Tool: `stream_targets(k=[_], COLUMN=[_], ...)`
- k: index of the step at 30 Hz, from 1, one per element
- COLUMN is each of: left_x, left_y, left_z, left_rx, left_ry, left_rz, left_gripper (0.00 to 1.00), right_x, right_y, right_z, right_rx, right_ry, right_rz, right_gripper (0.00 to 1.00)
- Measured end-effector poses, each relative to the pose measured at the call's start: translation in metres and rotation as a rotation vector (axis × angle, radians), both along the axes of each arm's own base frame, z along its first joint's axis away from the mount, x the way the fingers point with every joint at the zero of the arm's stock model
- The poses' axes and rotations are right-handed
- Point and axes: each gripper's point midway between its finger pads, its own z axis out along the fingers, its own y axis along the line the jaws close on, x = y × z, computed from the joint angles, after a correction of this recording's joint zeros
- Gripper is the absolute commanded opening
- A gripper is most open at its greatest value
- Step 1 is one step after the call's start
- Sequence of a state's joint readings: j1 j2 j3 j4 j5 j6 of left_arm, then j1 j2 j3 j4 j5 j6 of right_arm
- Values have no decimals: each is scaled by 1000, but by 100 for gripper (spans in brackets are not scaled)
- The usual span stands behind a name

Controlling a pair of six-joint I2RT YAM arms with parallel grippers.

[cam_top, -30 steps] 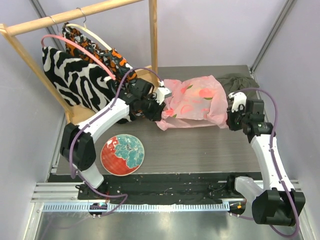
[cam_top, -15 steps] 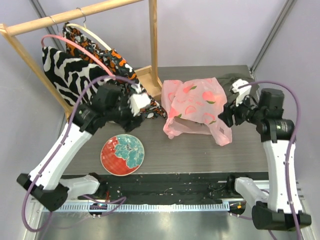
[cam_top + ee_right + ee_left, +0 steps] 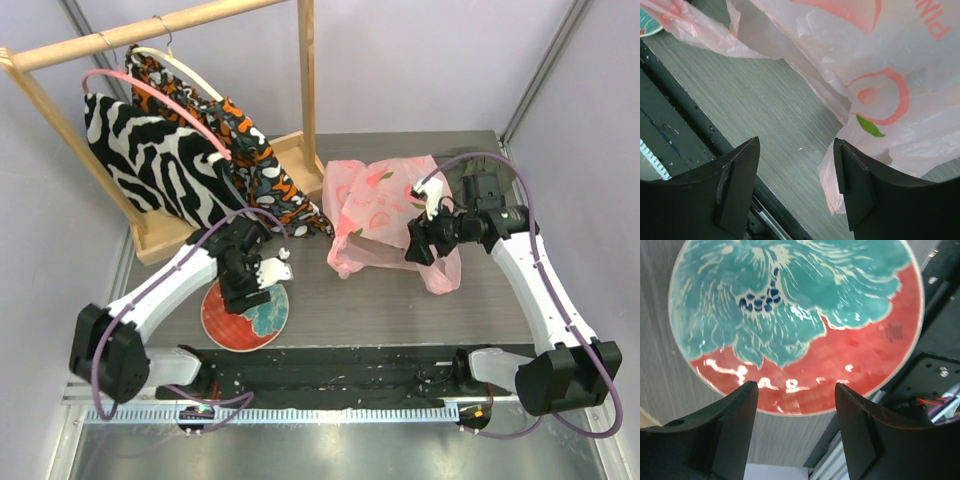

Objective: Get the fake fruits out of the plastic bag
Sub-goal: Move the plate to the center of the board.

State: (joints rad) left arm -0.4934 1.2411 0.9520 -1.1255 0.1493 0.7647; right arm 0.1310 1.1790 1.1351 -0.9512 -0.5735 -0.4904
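Observation:
The pink plastic bag [image 3: 385, 205] with peach prints lies crumpled on the table right of centre, and neither gripper touches it. The fake fruits are hidden; none shows in any view. My right gripper [image 3: 420, 243] hovers open at the bag's near right side. In the right wrist view the bag [image 3: 875, 65] fills the upper right, and a fold hangs just past my right gripper's [image 3: 796, 142] right finger. My left gripper [image 3: 250, 288] is open above the red-and-teal plate [image 3: 240, 318], far from the bag. The left wrist view shows my left gripper [image 3: 795, 386] empty over the plate [image 3: 790, 315].
A wooden clothes rack [image 3: 290, 150] at the back left carries zebra-print cloth [image 3: 150, 160] and orange patterned cloth [image 3: 235, 125]. An olive cloth [image 3: 462, 160] lies behind the bag. A black rail [image 3: 340, 370] runs along the table's near edge [image 3: 680, 135].
Both grippers opened and let go of the bag, which dropped back into a heap. The left arm swung back over the plate. The right arm moved in to the bag's near side.

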Motion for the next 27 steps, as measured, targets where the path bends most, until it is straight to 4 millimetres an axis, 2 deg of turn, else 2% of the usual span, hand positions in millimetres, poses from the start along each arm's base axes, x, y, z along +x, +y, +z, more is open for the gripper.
stream_targets(k=[3, 7, 9, 12, 15, 16, 18, 23, 27], left_x=[11, 36, 54, 74, 76, 74, 68, 47, 37], left_y=[-2, 6, 28, 75, 123, 129, 131, 114, 109], left_z=[-20, -16, -9, 2, 5, 4, -3, -29, -48], left_rx=[27, 24, 19, 15, 19, 20, 4, -43, -30], left_ry=[7, -73, -107, -148, -158, -152, -124, 16, 100], left_rz=[26, 157, 298, 527, 760, 793, 845, 932, 981], left_gripper=[72, 73, 72, 72, 72, 71, 72, 71, 67], right_x=[6, 5, 4, 2, 1, 2, 3, 8, 12], right_y=[0, -1, -1, -2, -2, -1, -1, -2, -2], right_z=[8, 10, 10, 13, 15, 15, 15, 9, 5], right_rx=[2, 1, 2, 6, 11, 13, 13, 7, -2], right_ry=[-17, -12, -11, -17, -19, -21, -20, 3, 16], right_rz=[-12, -24, -29, -42, -53, -54, -59, -64, -68], right_gripper=[69, 70, 70, 70, 71, 71, 71, 71, 71])
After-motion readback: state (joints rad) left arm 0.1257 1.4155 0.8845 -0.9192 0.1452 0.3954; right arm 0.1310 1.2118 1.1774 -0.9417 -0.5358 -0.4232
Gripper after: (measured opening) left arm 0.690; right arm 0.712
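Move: The plate lies almost beneath the left hand: its middle is about 2 cm back, no distance sideways, and some 9 cm below. From that hand the middle of the pink plastic bag is roughly 32 cm to the right and 19 cm ahead, 7 cm lower; the zebra cloth hangs about 26 cm ahead and 14 cm left, slightly higher. From the right hand the plate is about 38 cm left, 12 cm back and 18 cm below. Leftward and forward in an arc, the left hand swings from over the plate out to its left rim, about 13 cm left at the farthest, while the wrist turns some 55 degrees counter-clockwise. Then it draws back a few centimetres and sinks about 5 cm beside the rim, fingers staying open, with no touch to be seen. ##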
